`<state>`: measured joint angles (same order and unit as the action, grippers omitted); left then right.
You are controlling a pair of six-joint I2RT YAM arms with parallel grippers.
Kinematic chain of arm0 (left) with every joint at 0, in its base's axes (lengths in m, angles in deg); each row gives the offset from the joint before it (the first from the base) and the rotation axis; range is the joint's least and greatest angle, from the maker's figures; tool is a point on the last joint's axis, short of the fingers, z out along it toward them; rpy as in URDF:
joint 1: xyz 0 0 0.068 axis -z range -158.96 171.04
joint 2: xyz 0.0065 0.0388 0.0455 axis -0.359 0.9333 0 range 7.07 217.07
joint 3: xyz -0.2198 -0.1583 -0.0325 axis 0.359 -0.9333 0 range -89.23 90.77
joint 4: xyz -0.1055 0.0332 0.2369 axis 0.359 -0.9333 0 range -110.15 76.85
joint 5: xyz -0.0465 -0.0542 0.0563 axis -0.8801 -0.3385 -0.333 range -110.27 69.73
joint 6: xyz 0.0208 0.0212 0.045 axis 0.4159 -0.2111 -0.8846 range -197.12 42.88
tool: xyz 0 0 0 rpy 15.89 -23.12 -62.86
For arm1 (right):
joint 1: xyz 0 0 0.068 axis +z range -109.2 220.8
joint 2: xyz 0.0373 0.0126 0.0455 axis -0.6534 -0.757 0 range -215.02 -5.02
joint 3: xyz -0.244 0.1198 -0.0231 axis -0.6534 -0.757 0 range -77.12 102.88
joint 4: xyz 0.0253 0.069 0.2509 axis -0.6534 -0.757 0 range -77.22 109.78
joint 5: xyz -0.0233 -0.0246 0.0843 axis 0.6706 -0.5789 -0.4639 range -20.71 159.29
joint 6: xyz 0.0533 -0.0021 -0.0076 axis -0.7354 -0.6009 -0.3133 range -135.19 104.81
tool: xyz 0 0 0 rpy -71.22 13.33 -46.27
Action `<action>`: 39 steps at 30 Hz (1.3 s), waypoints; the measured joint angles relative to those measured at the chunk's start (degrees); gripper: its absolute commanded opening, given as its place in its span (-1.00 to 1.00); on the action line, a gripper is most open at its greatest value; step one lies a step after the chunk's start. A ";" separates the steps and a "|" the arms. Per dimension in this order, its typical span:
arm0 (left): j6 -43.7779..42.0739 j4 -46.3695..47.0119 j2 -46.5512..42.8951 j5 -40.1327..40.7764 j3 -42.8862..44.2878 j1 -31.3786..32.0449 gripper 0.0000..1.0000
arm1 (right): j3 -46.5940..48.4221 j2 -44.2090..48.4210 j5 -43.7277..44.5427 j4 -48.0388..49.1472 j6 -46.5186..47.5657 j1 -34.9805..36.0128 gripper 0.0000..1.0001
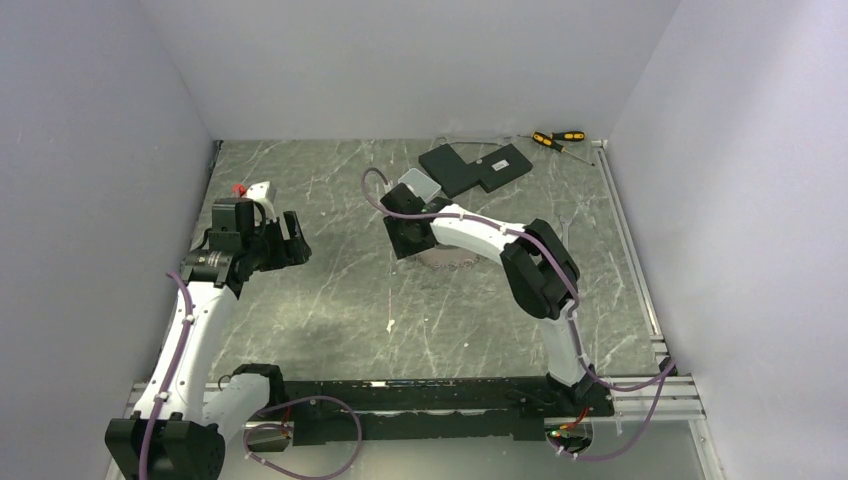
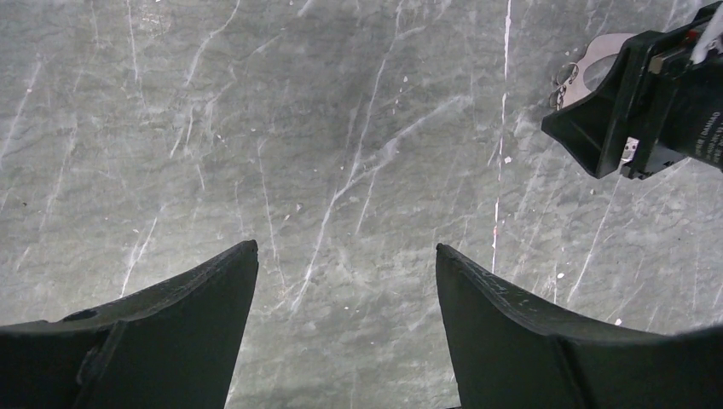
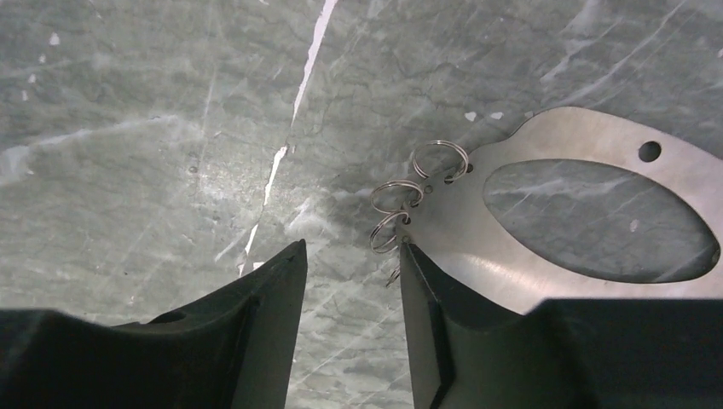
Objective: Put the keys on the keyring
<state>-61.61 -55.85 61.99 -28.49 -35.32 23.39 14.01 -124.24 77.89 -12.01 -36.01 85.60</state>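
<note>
The keyring [image 3: 477, 230] shows as a flat silvery oval loop with a wide opening and a small hole, lying on the marble table. At least four small wire rings [image 3: 396, 194] hang from holes along its left edge. No keys show in any view. My right gripper [image 3: 352, 247] hovers just over that edge, jaws partly apart with part of a wire ring showing between them. Its right finger [image 3: 443, 307] covers part of the loop. My left gripper [image 2: 346, 245] is wide open over bare table, to the left of the right gripper [image 2: 648, 94] and the keyring [image 2: 597, 64].
Two black flat blocks [image 1: 475, 165] and a small white box [image 1: 420, 183] lie at the back. Orange-and-black screwdrivers [image 1: 558, 138] rest in the far right corner. A red-capped part [image 1: 240, 188] sits by the left arm. Walls enclose three sides.
</note>
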 measured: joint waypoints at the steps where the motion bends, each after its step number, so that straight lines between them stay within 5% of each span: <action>1: 0.00 0.02 0.00 0.00 0.00 0.00 0.61 | 0.09 -0.33 0.22 -0.33 -0.02 0.24 -0.14; 16: 0.00 0.02 -0.39 -0.02 0.00 0.00 0.61 | 2.56 -4.61 5.86 -2.84 0.42 1.38 -0.46; 25: 0.00 0.00 -0.39 -0.02 0.00 0.00 0.61 | 2.78 -4.85 7.45 -3.10 1.18 1.55 -0.38; 32: 0.00 0.02 -0.39 -0.02 0.00 0.00 0.60 | 3.45 -4.87 7.85 -3.72 2.21 1.55 -1.00; 39: -0.07 0.00 -0.42 -0.07 0.00 0.00 0.46 | 0.85 -3.41 6.99 -1.99 5.97 1.86 -1.00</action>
<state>-61.68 -55.85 61.57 -28.56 -35.32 23.39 14.86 -127.65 84.88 -14.00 -30.04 87.45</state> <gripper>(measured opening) 0.766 0.018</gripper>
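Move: The small keyring on the left rim of the steel plate lies about 2 cm below the right hand, roughly 1 cm ahead and 1 cm to its right. The plate's middle is some 9 cm to the right of this hand and 2 cm ahead; the grey box stands about 18 cm ahead and 2 cm right, the black boxes some 22 cm ahead and 15 cm right. From the idle left hand, that keyring lies about 24 cm right, 9 cm ahead and 17 cm below. The right hand sinks about 2.5 cm in the first half second to the left rim of the steel plate while easing about 1.5 cm to the right, and rolls some 10 degrees so that its left side dips. It then hovers nearly level as the half-open fingers go on closing, reopen a touch, and shut fully, their tips pinching the keyring's wire just outside the rim; at the very end the hand creeps back slightly. ##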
